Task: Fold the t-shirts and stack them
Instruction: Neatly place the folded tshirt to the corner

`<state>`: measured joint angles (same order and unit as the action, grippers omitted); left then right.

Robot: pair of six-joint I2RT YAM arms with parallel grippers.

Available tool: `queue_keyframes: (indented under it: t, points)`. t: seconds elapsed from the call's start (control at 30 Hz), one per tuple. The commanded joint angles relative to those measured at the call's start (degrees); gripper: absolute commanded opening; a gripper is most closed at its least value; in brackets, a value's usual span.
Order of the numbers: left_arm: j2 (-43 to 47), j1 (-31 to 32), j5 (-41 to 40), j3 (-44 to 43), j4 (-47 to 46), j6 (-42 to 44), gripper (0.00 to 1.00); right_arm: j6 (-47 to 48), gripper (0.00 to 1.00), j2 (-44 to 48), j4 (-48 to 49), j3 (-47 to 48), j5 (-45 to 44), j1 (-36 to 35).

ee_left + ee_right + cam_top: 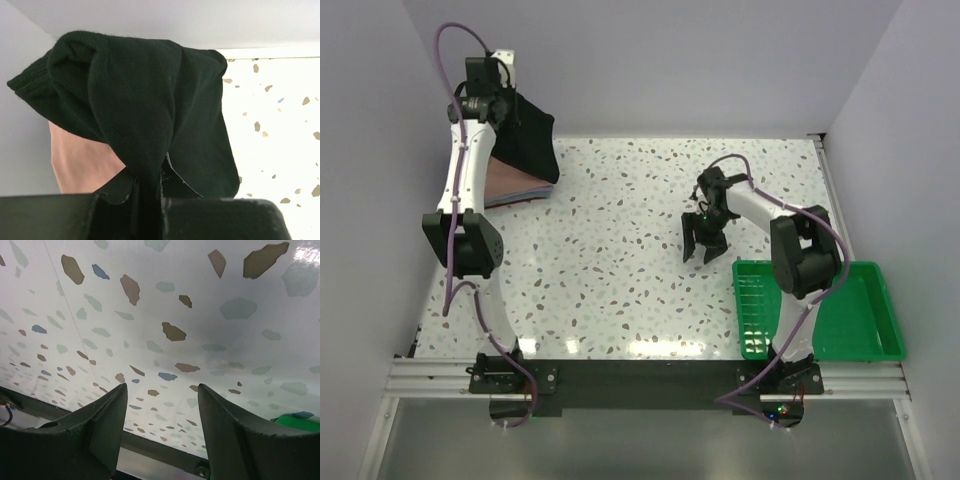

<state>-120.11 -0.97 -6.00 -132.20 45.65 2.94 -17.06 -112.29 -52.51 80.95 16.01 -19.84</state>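
Observation:
A folded black t-shirt hangs from my left gripper, raised at the far left corner above a stack of folded t-shirts with salmon-pink and bluish layers showing. In the left wrist view the black t-shirt drapes over the shut jaws of the left gripper, and the salmon-pink t-shirt shows below it. My right gripper hovers open over the bare middle of the table, jaws pointing down. Nothing lies between the right gripper fingers.
A green plastic tray sits at the near right, beside the right arm's base. White walls close in the table at the back and both sides. The speckled tabletop spreads between the two arms.

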Motion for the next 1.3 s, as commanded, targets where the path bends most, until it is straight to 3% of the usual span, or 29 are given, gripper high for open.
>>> queue_keyframes:
  t: [0.0, 0.77, 0.8, 0.87, 0.9, 0.93, 1.13, 1.27]
  points:
    - [1.6, -2.2, 4.1, 1.9, -5.4, -1.5, 0.0, -0.2, 0.62, 3.0, 0.5, -0.7, 0.6, 0.1]
    - [-4.7, -13.4, 3.3, 10.4, -9.5, -2.5, 0.0, -0.6, 0.62, 6.0, -1.1, -2.6, 0.2, 0.1]
    - [-5.0, -13.8, 3.2, 10.4, -9.5, -2.5, 0.06, -0.5, 0.62, 6.0, -1.4, -2.5, 0.2, 0.1]
    - [-5.7, -14.6, 2.5, 10.2, -8.6, -5.0, 0.39, -0.5, 0.62, 6.0, -1.5, -2.2, 0.2, 0.1]
    - [-5.8, -14.8, 2.0, 10.0, -8.1, -5.5, 0.77, -0.5, 0.62, 6.0, -1.6, -2.0, 0.2, 0.2]
    - [-5.7, -14.8, -0.3, 10.0, -7.5, -6.3, 0.99, -0.4, 0.62, 6.1, -1.7, -1.8, 0.2, 0.1]
    - [-0.2, -14.4, -7.8, 10.9, -7.7, -11.4, 1.0, -1.0, 0.63, 8.0, -1.9, -0.2, -0.4, 0.1]
    - [10.5, -12.5, -10.5, 18.7, -13.6, -12.8, 1.0, -1.5, 0.63, 9.9, -1.5, 0.5, -0.7, 0.1]
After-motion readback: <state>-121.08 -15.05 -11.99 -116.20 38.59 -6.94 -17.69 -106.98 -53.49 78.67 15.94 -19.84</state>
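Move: The left hand holds the folded black t-shirt, whose middle hangs roughly 10 cm straight below the fingers. The stack it is going to has its middle about 7 cm to the left, 2 cm back and some 23 cm below. The table's far left corner lies some 10 cm farther out and 16 cm left, about 27 cm down. From the right hand the stack is about 24 cm ahead and 47 cm left, near its own height. Still pinching the black t-shirt, the left hand carries it some 14 cm left and lowers it about 11 cm over the stack, tipping slightly further down. Near the bottom the fingers open wide and let go; the hand goes on left over the stack's left part, turning some 25 degrees counter-clockwise in all, then starts back 2–3 cm and slightly up. ##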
